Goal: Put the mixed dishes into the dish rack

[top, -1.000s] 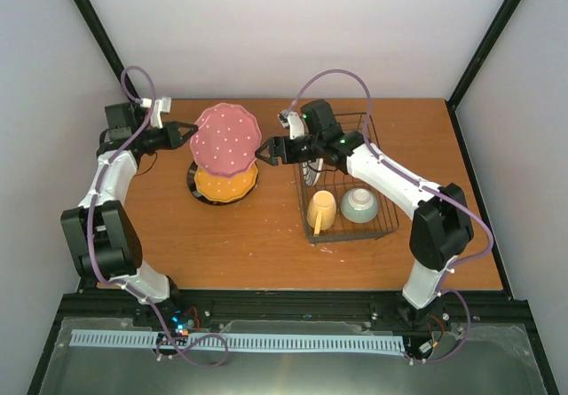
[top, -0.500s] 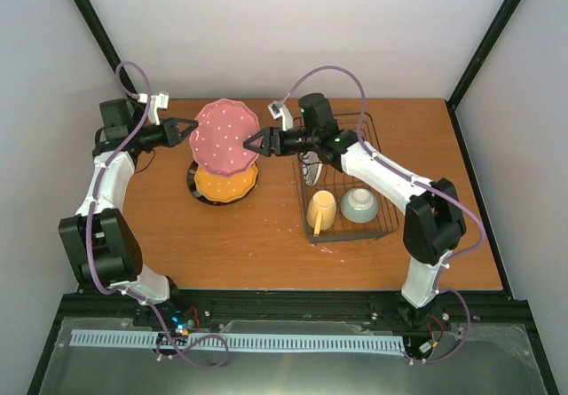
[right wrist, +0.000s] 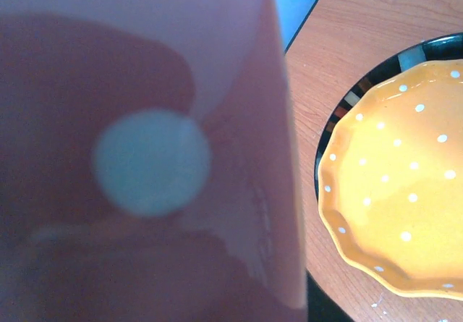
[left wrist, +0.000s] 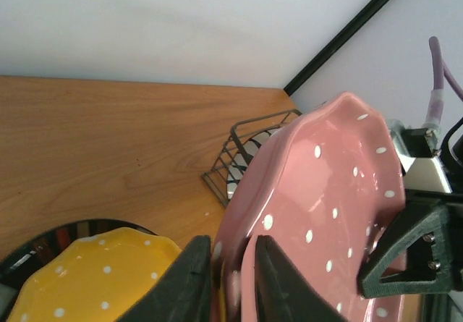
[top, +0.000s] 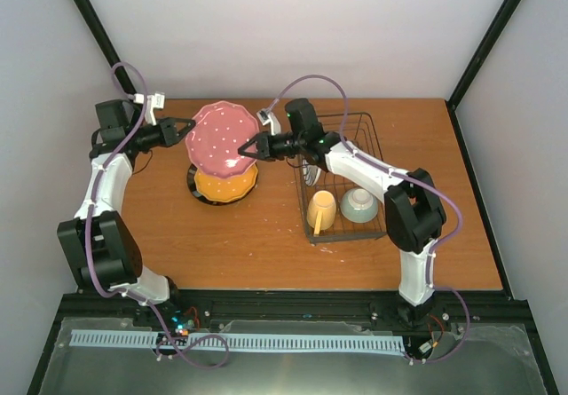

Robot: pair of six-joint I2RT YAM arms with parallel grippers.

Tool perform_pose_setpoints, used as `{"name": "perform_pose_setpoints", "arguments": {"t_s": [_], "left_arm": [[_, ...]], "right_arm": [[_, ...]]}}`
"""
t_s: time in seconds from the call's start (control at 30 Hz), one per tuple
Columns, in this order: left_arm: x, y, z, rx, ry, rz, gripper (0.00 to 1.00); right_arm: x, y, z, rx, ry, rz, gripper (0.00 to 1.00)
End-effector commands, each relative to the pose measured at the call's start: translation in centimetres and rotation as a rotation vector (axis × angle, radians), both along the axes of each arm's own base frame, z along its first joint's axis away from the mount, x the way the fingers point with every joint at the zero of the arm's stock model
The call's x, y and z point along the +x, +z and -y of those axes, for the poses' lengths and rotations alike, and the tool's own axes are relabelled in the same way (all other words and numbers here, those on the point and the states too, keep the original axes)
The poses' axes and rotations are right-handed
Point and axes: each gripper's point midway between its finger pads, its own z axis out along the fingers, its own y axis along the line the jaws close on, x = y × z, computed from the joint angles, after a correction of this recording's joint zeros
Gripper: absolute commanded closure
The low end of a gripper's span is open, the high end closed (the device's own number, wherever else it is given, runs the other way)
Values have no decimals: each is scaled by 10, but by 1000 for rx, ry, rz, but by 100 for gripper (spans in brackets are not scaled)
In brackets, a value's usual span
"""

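The pink speckled plate (top: 222, 138) hangs tilted above the table, over the orange dotted dark-rimmed plate (top: 226, 185), which lies flat. My left gripper (top: 188, 130) is shut on the pink plate's left rim; in the left wrist view the rim sits between the fingers (left wrist: 195, 278). My right gripper (top: 251, 145) is pinched on the plate's right rim, and the pink plate (right wrist: 145, 155) covers the left two thirds of the right wrist view and hides the fingers. The dish rack (top: 373, 142) holds the striped plate (top: 309, 173) upright, the yellow mug (top: 321, 209) and the green bowl (top: 359, 205).
The orange plate (right wrist: 398, 184) lies just below and right of the pink one in the right wrist view. The rack (left wrist: 224, 155) stands beyond the pink plate (left wrist: 325, 206) in the left wrist view. White walls with black frame posts close in the table's back and sides.
My right gripper has moved left onto the pink plate's right rim and its jaws have closed there. The left gripper has kept its grip and the plate has shifted slightly left.
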Motion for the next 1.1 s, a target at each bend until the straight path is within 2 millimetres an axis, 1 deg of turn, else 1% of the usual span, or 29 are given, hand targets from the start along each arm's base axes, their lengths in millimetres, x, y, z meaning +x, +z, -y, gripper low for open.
{"name": "perform_pose_setpoints", "arguments": {"t_s": [0.0,0.03,0.07,0.1,0.13,0.23,0.3,0.4,0.43,0.5,0.53,0.57,0.63,0.7,0.73,0.8,0.87,0.93,1.0,1.07], "left_arm": [[-1,21,5,-4,-12,30,64],[1,19,2,10,9,27,47],[3,18,-1,28,32,27,18],[5,17,-5,48,63,24,2],[7,18,-9,70,98,25,1],[11,27,-28,143,235,55,0],[11,40,-45,196,368,100,0],[-1,65,-65,249,525,193,0],[-6,73,-70,265,564,223,0],[-15,81,-78,295,619,259,0],[-16,81,-81,311,637,261,0],[-17,79,-82,324,642,255,0],[-17,74,-85,342,650,238,0],[-17,68,-85,345,648,225,0],[-17,66,-85,341,647,220,0],[-16,63,-84,337,642,212,0],[-14,60,-86,341,648,199,0],[-13,59,-87,349,650,192,0],[-12,58,-89,357,657,186,0],[-12,56,-90,364,659,182,0]], "right_arm": [[-26,75,-8,114,76,208,97],[-23,78,-6,108,57,220,97],[-21,83,-3,100,32,233,97],[-20,86,-1,92,13,249,97],[-17,90,2,81,-10,263,97],[-8,104,14,33,-97,323,97],[-2,117,25,-3,-168,375,97],[7,147,54,-57,-318,466,97],[10,158,68,-82,-390,495,97],[12,184,99,-110,-525,563,97],[13,197,118,-129,-614,594,97],[13,205,137,-153,-688,617,97],[8,227,187,-202,-894,671,97],[3,232,226,-269,-1043,693,97],[0,231,243,-306,-1107,699,97],[-7,222,281,-390,-1261,676,97],[-13,208,308,-476,-1367,664,97],[-15,193,324,-577,-1427,653,97],[-16,173,336,-707,-1461,632,97],[-11,155,337,-768,-1452,615,97]]}}
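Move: Both hands hold the pink plate: its middle lies about 7 cm right and 3 cm back of the left hand, 7 cm left and 3 cm ahead of the right. The dish rack's middle is some 26 cm to the right hand's right, 4 cm ahead and 20 cm below; in it the striped plate stands about 17 cm right and 8 cm ahead, the mug 19 cm right and 7 cm back. From the right hand, the yellow plate lies 9 cm left, 5 cm ahead, 22 cm below. Rightward and up goes the right hand once the left fingers spring wide open and let go of the pink plate; keeping its pinch, it swings some 30 cm right and about 20 cm up to high above the rack, turning clockwise roughly 75 degrees, fingertips tipping up and swinging from left to forward. The left hand withdraws about 9 cm left, rising in an arc and turning counter-clockwise. ##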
